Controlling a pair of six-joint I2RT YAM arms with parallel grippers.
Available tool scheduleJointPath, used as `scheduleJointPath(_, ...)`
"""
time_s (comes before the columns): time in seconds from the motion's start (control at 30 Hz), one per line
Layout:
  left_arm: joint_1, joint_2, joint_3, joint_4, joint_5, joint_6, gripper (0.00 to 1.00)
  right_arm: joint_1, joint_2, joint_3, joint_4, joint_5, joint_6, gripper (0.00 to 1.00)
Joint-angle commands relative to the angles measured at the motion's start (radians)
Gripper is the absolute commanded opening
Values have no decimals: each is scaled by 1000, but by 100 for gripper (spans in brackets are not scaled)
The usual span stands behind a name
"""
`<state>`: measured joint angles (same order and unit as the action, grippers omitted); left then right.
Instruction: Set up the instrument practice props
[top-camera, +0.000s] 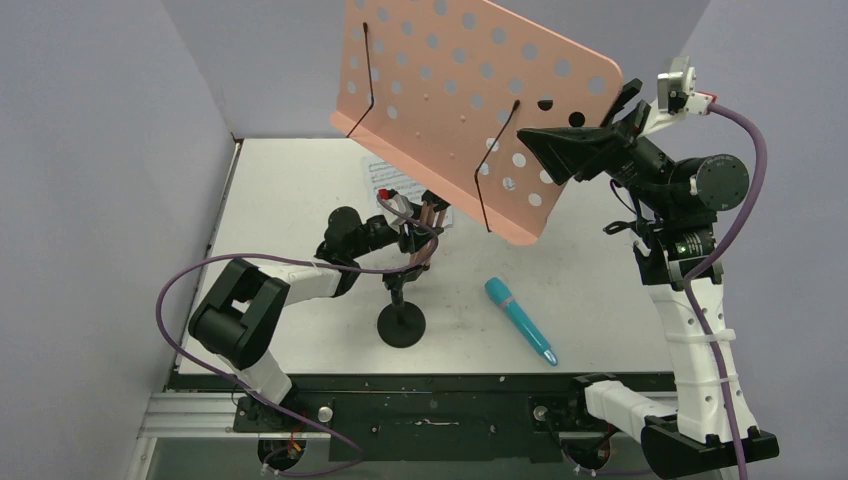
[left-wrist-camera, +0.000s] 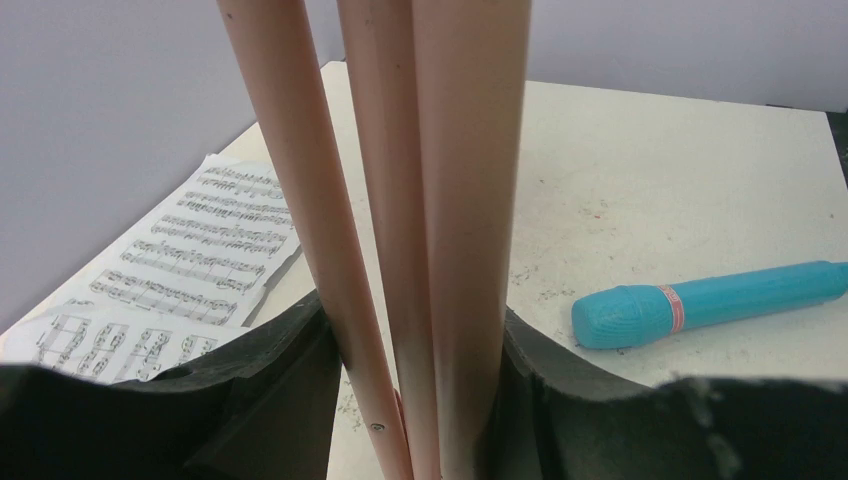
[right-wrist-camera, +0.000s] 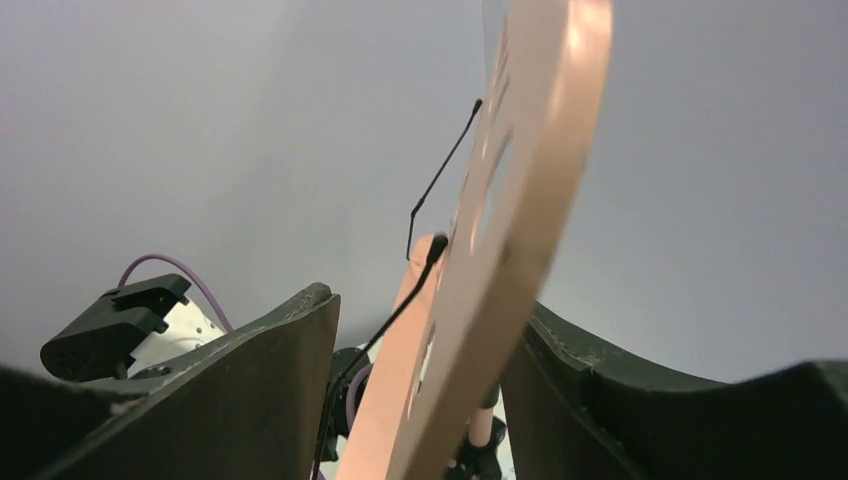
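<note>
The pink perforated music stand (top-camera: 450, 90) leans over the back of the table, its tripod legs (left-wrist-camera: 470, 200) folded together. My left gripper (top-camera: 415, 240) (left-wrist-camera: 415, 330) is shut on those legs, a finger pressed to each side. My right gripper (top-camera: 590, 125) (right-wrist-camera: 420, 320) is open astride the right edge of the stand's plate (right-wrist-camera: 530, 150); its left finger stands apart from the plate. White sheet-music pages (top-camera: 385, 180) (left-wrist-camera: 190, 260) lie partly hidden under the stand. The black round-based mic stand (top-camera: 401, 322) is upright near the front. The teal microphone (top-camera: 520, 320) (left-wrist-camera: 710, 300) lies flat to its right.
Grey walls close in the table at the left, back and right. A purple cable (top-camera: 180, 290) loops out from the left arm, and another (top-camera: 745, 150) arcs over the right arm. A black rail (top-camera: 430, 385) runs along the near table edge.
</note>
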<state>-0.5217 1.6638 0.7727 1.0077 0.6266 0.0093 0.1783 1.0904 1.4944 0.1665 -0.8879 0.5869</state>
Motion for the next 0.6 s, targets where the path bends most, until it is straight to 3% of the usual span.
scheduleJointPath(0.0, -12, -39, 3, 168, 21, 81, 0, 7, -20, 24, 69, 32, -30, 62)
scheduleJointPath(0.17, -12, -45, -9, 183, -15, 38, 0, 6, -43, 19, 36, 62, -79, 81)
scheduleJointPath(0.57, -11, -49, -1, 171, -52, -3, 0, 6, -142, -31, -111, 54, -266, 100)
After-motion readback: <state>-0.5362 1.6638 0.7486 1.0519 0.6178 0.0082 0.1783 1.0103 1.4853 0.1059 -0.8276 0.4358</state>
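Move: At the right edge of the music stand's pink desk, the right hand's half-open fingers straddle the plate, whose middle lies about 15 cm to the left and 6 cm ahead, roughly level. The left hand has the folded legs between its fingers, with the desk's middle some 33 cm above, 3 cm right and 3 cm back. From the left hand, the black mic stand is about 8 cm back, 4 cm left and 14 cm down; the turquoise microphone is 8 cm back, 19 cm right and 18 cm down. Spreading its fingers from half open to fully wide around the desk's right edge, the right hand eases back, to the right and slightly up, about 2 cm in all, while the wrist rolls some 10 degrees and swings slightly clockwise. The left hand keeps its grip on the stand's legs and holds nearly still. ##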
